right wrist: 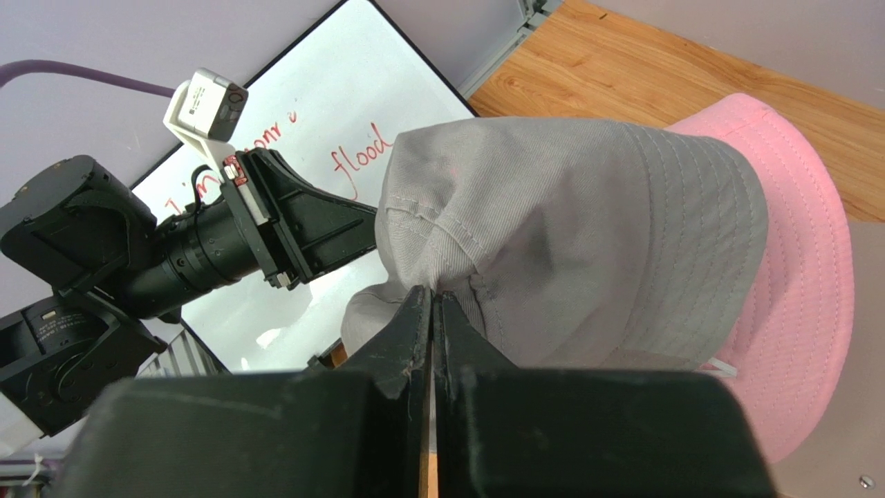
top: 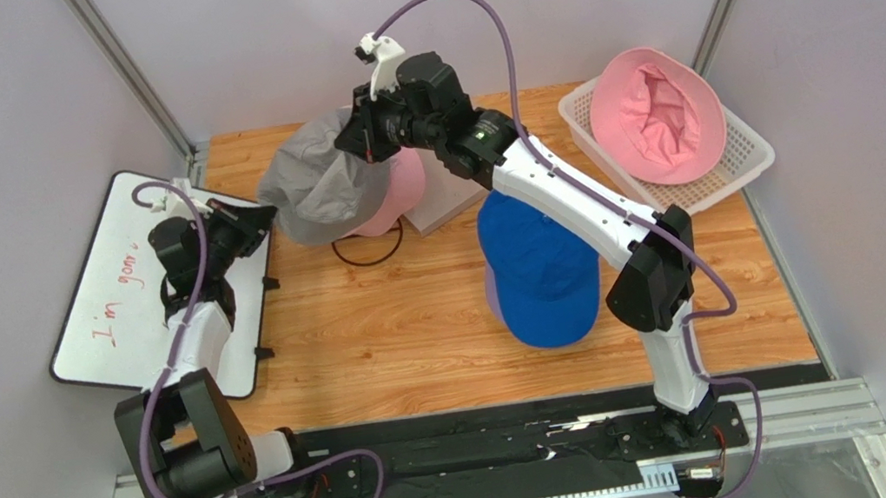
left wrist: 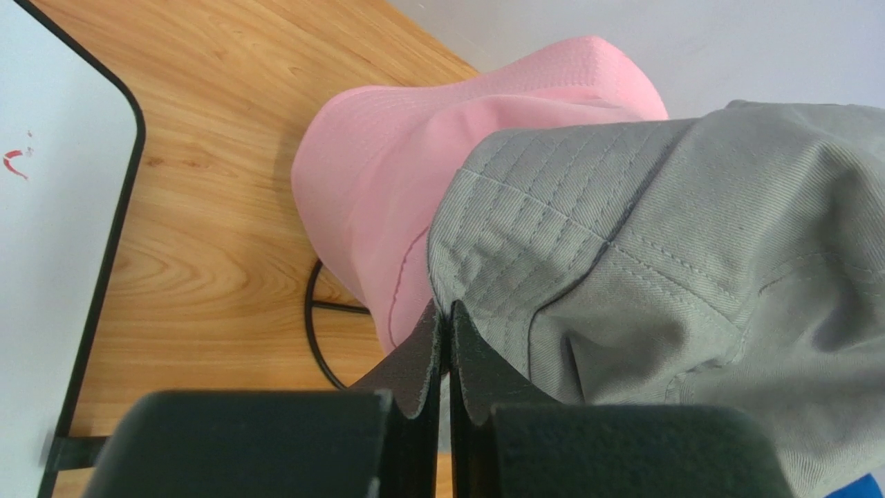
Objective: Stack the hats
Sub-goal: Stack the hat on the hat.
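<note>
A grey bucket hat [top: 318,186] [left wrist: 665,259] [right wrist: 582,239] is held up above a pink hat [top: 403,189] [left wrist: 416,176] [right wrist: 810,301] at the back of the table. My left gripper [top: 262,218] [left wrist: 449,311] is shut on the left edge of the grey hat's brim. From the far side, my right gripper [top: 360,132] [right wrist: 431,296] is shut on the same hat's fabric. A blue cap [top: 537,264] rests mid-table under the right arm, with a lavender edge showing beneath it. Another pink bucket hat [top: 657,116] lies upside down in a white basket [top: 749,161].
A whiteboard [top: 138,288] [right wrist: 343,114] with red writing lies at the left under the left arm. A black wire ring [top: 370,252] [left wrist: 317,332] sits on the wood below the pink hat. A flat grey pad [top: 454,199] lies behind it. Walls stand close on three sides.
</note>
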Controlling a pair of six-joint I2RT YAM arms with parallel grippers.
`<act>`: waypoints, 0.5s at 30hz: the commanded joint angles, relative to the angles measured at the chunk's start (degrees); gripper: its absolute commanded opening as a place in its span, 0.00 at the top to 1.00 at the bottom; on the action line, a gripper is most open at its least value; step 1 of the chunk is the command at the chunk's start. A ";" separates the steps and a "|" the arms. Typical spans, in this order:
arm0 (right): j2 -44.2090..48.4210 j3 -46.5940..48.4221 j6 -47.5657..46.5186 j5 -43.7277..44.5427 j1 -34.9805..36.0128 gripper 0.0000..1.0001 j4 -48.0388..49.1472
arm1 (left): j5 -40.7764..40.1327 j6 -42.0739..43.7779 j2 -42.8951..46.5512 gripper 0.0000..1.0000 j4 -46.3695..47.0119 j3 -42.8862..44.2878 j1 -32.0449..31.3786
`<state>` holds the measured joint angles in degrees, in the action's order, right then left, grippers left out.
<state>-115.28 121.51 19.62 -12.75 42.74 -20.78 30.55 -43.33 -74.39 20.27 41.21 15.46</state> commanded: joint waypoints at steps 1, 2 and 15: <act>-1.69 3.55 -1.68 3.26 0.33 1.00 0.12 | -2.60 2.99 -2.42 1.00 -1.46 3.87 0.71; -2.57 4.34 -1.86 3.87 0.33 1.00 -0.14 | -2.33 3.16 -2.95 1.00 -1.55 4.31 0.71; -1.35 0.59 1.56 -2.43 -4.94 0.27 -0.15 | 0.92 2.02 -5.86 1.00 -0.59 6.16 0.71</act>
<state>-119.59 124.11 19.57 -10.26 41.36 -23.38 31.24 -42.13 -80.79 19.05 45.34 15.46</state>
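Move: On the left side of the table, both shut grippers hold the grey hat over the pink hat, which sits on its stand. From the left hand the pink hat's middle is about 12 cm right, 1 cm ahead and 6 cm lower. From the right hand it is some 4 cm back, 1 cm left and 15 cm down; the blue cap lies about 25 cm right, 18 cm back and 14 cm lower, the flat box roughly 16 cm right, level and 30 cm below. Lowering its end of the grey hat over the pink one, the right hand sinks about 3.5 cm while going some 2.5 cm forward, then spreads its fingers well over half open near the end and lets go of the cloth. The left hand keeps its pinch on the hat's near-left end and eases about 2 cm forward and 1.5 cm down. ##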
